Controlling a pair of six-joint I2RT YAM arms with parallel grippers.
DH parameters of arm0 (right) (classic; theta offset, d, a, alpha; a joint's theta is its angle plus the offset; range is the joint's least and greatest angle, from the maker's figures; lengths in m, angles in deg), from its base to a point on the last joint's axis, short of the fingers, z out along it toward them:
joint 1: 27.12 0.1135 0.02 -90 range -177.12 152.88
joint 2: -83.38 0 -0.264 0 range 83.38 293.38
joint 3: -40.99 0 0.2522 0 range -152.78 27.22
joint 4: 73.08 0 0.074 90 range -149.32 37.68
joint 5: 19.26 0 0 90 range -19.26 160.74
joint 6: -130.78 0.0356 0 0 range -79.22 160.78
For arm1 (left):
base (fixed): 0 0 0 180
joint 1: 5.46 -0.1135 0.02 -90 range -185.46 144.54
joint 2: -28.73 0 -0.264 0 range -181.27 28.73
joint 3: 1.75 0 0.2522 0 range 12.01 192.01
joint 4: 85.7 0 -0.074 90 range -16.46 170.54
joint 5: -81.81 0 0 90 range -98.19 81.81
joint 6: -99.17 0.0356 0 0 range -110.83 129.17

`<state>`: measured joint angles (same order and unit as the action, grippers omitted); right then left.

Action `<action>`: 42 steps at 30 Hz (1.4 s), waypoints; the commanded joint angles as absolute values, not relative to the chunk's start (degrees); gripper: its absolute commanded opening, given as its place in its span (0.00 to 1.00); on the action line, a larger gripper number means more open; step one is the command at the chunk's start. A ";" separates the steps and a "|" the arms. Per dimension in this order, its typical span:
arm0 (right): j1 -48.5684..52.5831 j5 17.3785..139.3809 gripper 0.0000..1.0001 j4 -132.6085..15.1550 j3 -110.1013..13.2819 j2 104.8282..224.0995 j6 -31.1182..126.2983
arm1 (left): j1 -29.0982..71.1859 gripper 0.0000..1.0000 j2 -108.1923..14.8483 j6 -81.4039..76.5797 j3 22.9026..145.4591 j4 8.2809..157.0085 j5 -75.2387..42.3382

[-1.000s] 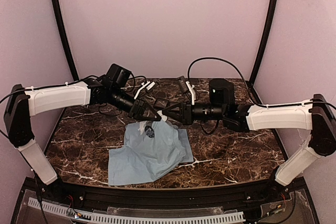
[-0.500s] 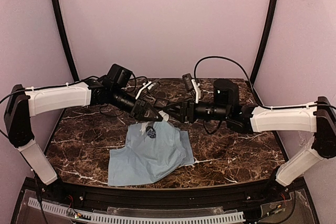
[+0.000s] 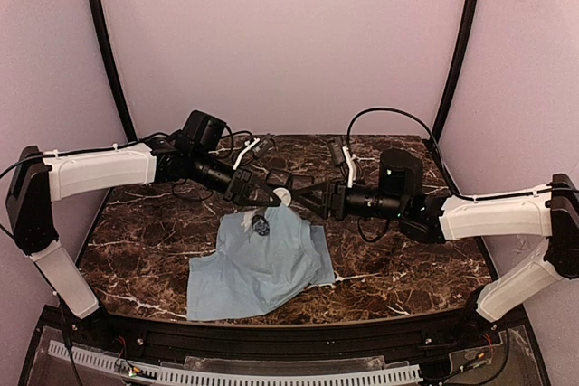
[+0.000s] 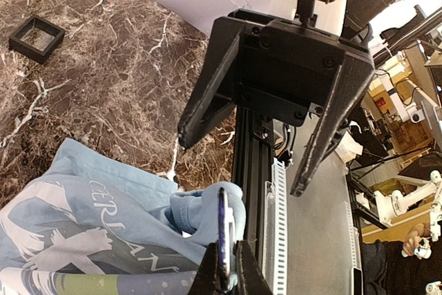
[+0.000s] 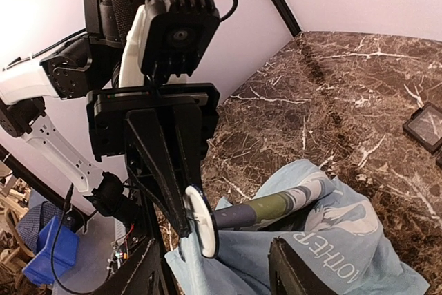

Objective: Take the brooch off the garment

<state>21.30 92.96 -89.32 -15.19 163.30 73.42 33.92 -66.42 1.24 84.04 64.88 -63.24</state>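
The brooch [image 3: 282,196] is a small round disc with a white back and a dark navy rim. It hangs above the marble table [image 3: 407,259]. My left gripper [image 3: 270,196] is shut on it, together with a fold of the light blue shirt [image 3: 262,264]. In the left wrist view the brooch [image 4: 222,222] stands edge-on between the jaws, with fabric bunched mostly on its left. The right wrist view shows its white back [image 5: 202,229] against the left fingers [image 5: 162,164]. My right gripper [image 3: 304,198] is open just right of the brooch, touching nothing.
The shirt [image 5: 345,240] trails down to the table, its printed part pulled into a roll. A small square black tray [image 4: 36,38] lies on the marble, and the same kind of tray [image 5: 425,124] shows in the right wrist view. The black front rail [image 3: 289,336] runs along the near edge.
The right gripper, shut at the brooch a second ago, has opened and drawn back to the right. The left gripper has kept its hold in place.
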 commanded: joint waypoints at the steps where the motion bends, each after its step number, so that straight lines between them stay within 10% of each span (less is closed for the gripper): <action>1: 21.44 94.55 0.51 -91.65 -16.27 164.49 73.81 | 33.63 0.01 -63.55 2.07 83.89 65.93 -64.68; 17: 20.75 104.81 0.40 -60.31 -32.01 168.20 57.92 | 35.52 0.01 -65.14 13.13 88.13 52.55 -62.15; 42: 20.78 111.85 0.25 -69.81 -31.32 171.08 63.06 | 37.62 0.01 -67.03 14.46 88.73 50.26 -64.77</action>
<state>21.17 111.45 -65.37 -32.04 171.91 61.68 36.94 -66.92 13.40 86.99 51.70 -62.89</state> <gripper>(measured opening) 0.268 0.057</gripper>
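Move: The brooch lies about 5 cm to the right hand's left, level fore and aft and some 1 cm below. The left hand already has it at its fingertips, roughly 1 cm to that hand's right. From the brooch the garment hangs to the table, its middle about 10 cm back and 7 cm left of the right hand and some 20 cm below. A small black frame lies on the table some 17 cm straight ahead of the right hand and about 22 cm below. Leftward towards the brooch, first arching about 2.5 cm up, then sinking and drawing back 3 cm, the right hand closes in some 4 cm, swinging about 20 degrees counter-clockwise and narrowing its open fingers to straddle the brooch, still short of shutting. The left hand keeps its pinch and carries brooch and cloth about 3 cm back and slightly down. ##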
